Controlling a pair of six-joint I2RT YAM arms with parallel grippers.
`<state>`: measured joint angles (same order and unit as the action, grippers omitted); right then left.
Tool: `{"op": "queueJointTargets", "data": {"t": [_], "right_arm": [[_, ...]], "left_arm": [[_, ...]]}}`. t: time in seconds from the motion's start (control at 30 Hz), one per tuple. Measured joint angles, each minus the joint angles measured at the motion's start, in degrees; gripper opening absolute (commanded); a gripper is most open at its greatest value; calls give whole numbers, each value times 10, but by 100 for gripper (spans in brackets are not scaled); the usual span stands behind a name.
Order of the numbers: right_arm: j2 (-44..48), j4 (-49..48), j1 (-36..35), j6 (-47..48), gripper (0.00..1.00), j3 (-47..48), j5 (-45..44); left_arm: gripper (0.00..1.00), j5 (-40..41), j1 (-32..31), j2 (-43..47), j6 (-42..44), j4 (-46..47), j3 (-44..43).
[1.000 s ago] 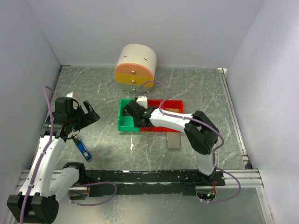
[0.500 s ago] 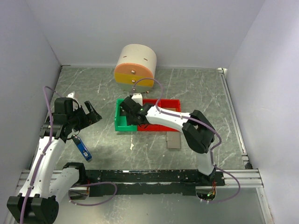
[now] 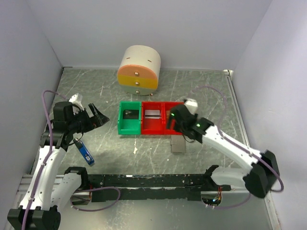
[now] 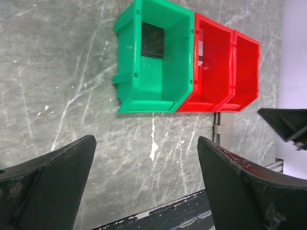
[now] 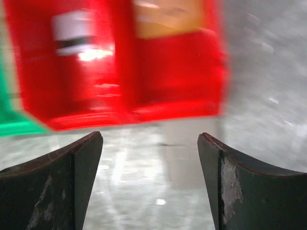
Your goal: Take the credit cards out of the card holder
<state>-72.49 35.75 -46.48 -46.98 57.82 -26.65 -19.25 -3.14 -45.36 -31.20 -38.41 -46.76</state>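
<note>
The grey-brown card holder point(image 3: 178, 144) lies flat on the table just in front of the red bins. A black credit card point(image 3: 129, 113) lies in the green bin point(image 3: 121, 125), a silver one point(image 3: 152, 114) in the middle red bin point(image 3: 153, 129), and a gold one point(image 5: 168, 17) in the right red bin. My right gripper point(image 3: 171, 122) hovers open and empty above the right red bin's front edge; its wrist view shows the card holder point(image 5: 189, 153) below, between its fingers. My left gripper point(image 3: 98, 120) is open and empty, off to the left of the green bin point(image 4: 144, 96).
A round beige drawer unit point(image 3: 139, 69) with an orange-and-yellow front stands behind the bins. A narrow blue-and-black stick point(image 3: 85, 153) lies near the left arm. White walls close in the table on three sides, and a black rail point(image 3: 153, 181) runs along the near edge.
My right arm swung from over the green bin to the right red bin and opened its jaws. A black card now lies in the green bin. The left arm barely moved.
</note>
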Motion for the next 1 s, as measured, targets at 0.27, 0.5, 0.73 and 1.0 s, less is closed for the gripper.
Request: {"op": "queueJointTargets", "data": {"t": [0.27, 0.5, 0.73, 1.0], "right_arm": [[230, -6, 170, -21, 65, -255, 115], [196, -81, 232, -9, 52, -321, 238], [195, -166, 240, -25, 35, -394, 295], [218, -205, 241, -40, 8, -423, 326]], "left_arm": [[99, -43, 0, 28, -46, 52, 36], [99, -74, 0, 75, -52, 62, 49], [99, -91, 0, 104, -10, 23, 41], [99, -112, 0, 94, -3, 21, 41]]}}
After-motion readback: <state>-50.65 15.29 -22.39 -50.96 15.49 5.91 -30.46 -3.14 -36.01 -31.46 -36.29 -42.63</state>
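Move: The card holder lies flat on the table about 6 cm back and 5 cm to the right of the right hand, some 14 cm below it. Ahead of the holder stand the boxes, some 12 cm below the hand: the right red box about 6 cm ahead and 4 cm right of the hand, the middle red box 6 cm ahead and 6 cm left. From the left hand, the holder is roughly 34 cm right, 4 cm back and 18 cm below. The right hand comes down some 13 cm and back about 7, away from the red boxes to the card holder, swinging out to the right past the holder's right edge and then easing some 3 cm back left while the wrist tips down and its left side rises about 20 degrees. On the way its wide fingers draw nearly shut and end pinching the near part of the holder's right-hand edge, while the empty, open left hand shifts a few centimetres back and right and rises slightly. ##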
